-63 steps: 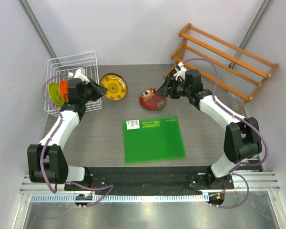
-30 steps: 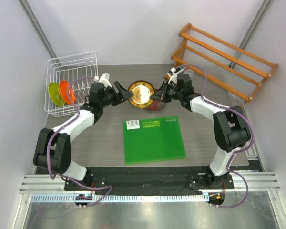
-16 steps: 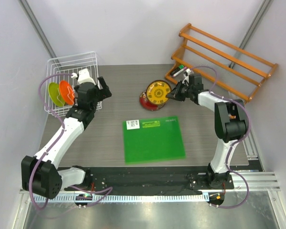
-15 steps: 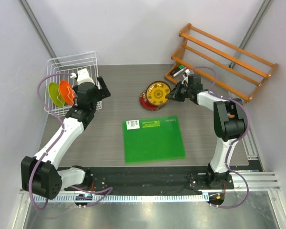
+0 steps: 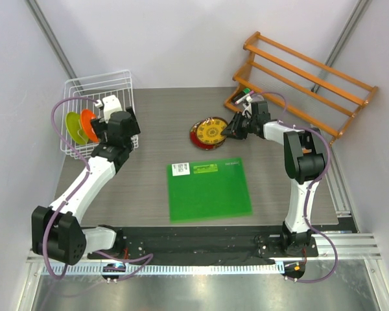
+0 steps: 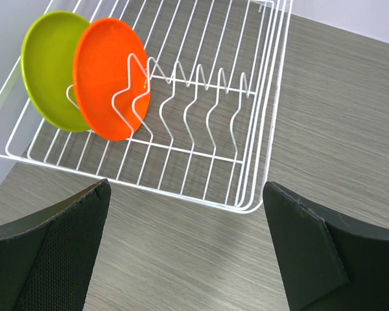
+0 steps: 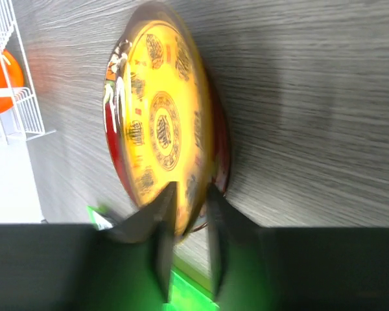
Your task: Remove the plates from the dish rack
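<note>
The white wire dish rack (image 5: 97, 81) stands at the back left with an orange plate (image 5: 86, 123) and a lime green plate (image 5: 73, 127) upright in its prongs. My left gripper (image 5: 124, 128) hovers by the rack's near right corner, open and empty. In the left wrist view the gripper (image 6: 186, 188) faces the rack (image 6: 272, 97), the orange plate (image 6: 107, 84) and the green plate (image 6: 48, 71). The brown-yellow plate (image 5: 211, 129) lies on the dark red plate (image 5: 198, 137) mid-table. My right gripper (image 7: 191, 194) straddles the yellow plate's (image 7: 162, 123) rim, jaws narrowly apart.
A flat green square mat (image 5: 211, 191) lies on the table in front of the two stacked plates. An orange wooden slatted shelf (image 5: 305, 71) stands at the back right, close behind my right arm. Grey walls close in on the left and back.
The yellow plate passed from my left gripper to my right, which laid it on the dark red plate; its jaws now part. My left gripper swung back to the rack and opened wide.
</note>
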Available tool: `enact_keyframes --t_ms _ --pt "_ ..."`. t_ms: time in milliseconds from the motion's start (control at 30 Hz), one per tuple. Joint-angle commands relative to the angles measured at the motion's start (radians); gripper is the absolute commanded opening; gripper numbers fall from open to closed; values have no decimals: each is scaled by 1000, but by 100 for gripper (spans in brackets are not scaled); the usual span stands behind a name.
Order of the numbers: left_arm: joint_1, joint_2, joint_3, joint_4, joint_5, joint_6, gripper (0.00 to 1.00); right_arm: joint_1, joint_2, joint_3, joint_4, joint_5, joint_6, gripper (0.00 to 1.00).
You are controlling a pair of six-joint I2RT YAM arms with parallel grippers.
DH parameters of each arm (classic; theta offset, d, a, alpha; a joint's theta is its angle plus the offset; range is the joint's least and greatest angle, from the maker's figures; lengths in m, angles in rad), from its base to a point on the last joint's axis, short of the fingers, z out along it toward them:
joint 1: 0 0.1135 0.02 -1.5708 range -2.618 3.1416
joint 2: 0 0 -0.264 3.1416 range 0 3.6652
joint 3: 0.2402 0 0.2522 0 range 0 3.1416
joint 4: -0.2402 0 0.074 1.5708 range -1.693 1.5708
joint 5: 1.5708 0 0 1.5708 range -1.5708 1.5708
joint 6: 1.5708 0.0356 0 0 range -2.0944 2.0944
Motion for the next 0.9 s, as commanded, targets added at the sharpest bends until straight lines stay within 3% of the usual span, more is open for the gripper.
enact_keyframes --t_ms 0,200,367,533,867 --pt "17 21 43 1 -34 10 100 10 -7 46 -5 -51 -27 37" --pt "28 35 54 -13 -16 1 99 18 -18 57 -48 -40 -67 52" --pt "51 41 52 -17 5 -7 99 60 -23 126 -210 4 -184 55" --pt "65 49 65 -39 22 -16 100 85 -20 164 -270 47 -212 56" --pt "109 69 72 -53 41 -33 100 87 -98 135 -359 355 -230 61"
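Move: The yellow plate, its rim between the right fingertips, has its middle about 5 cm left of that hand, 2 cm ahead and 2 cm lower. Below it the red plate's middle sits some 6 cm left, level fore-and-aft and 4 cm down; the green board is about 20 cm back and 5 cm left. From the left hand the orange plate stands roughly 10 cm ahead, 9 cm left and 14 cm below, with the green plate 4 cm farther left. Low over the red plate, the right fingers, already loosening on the yellow plate's rim, spread to over half open. The hand eases about 3 cm back and left, then returns some 2 cm right and slightly down, rolling its left side down about 15 degrees; the rim stays between the fingers. The open left hand drifts about 3 cm left and slightly down towards the orange plate. ##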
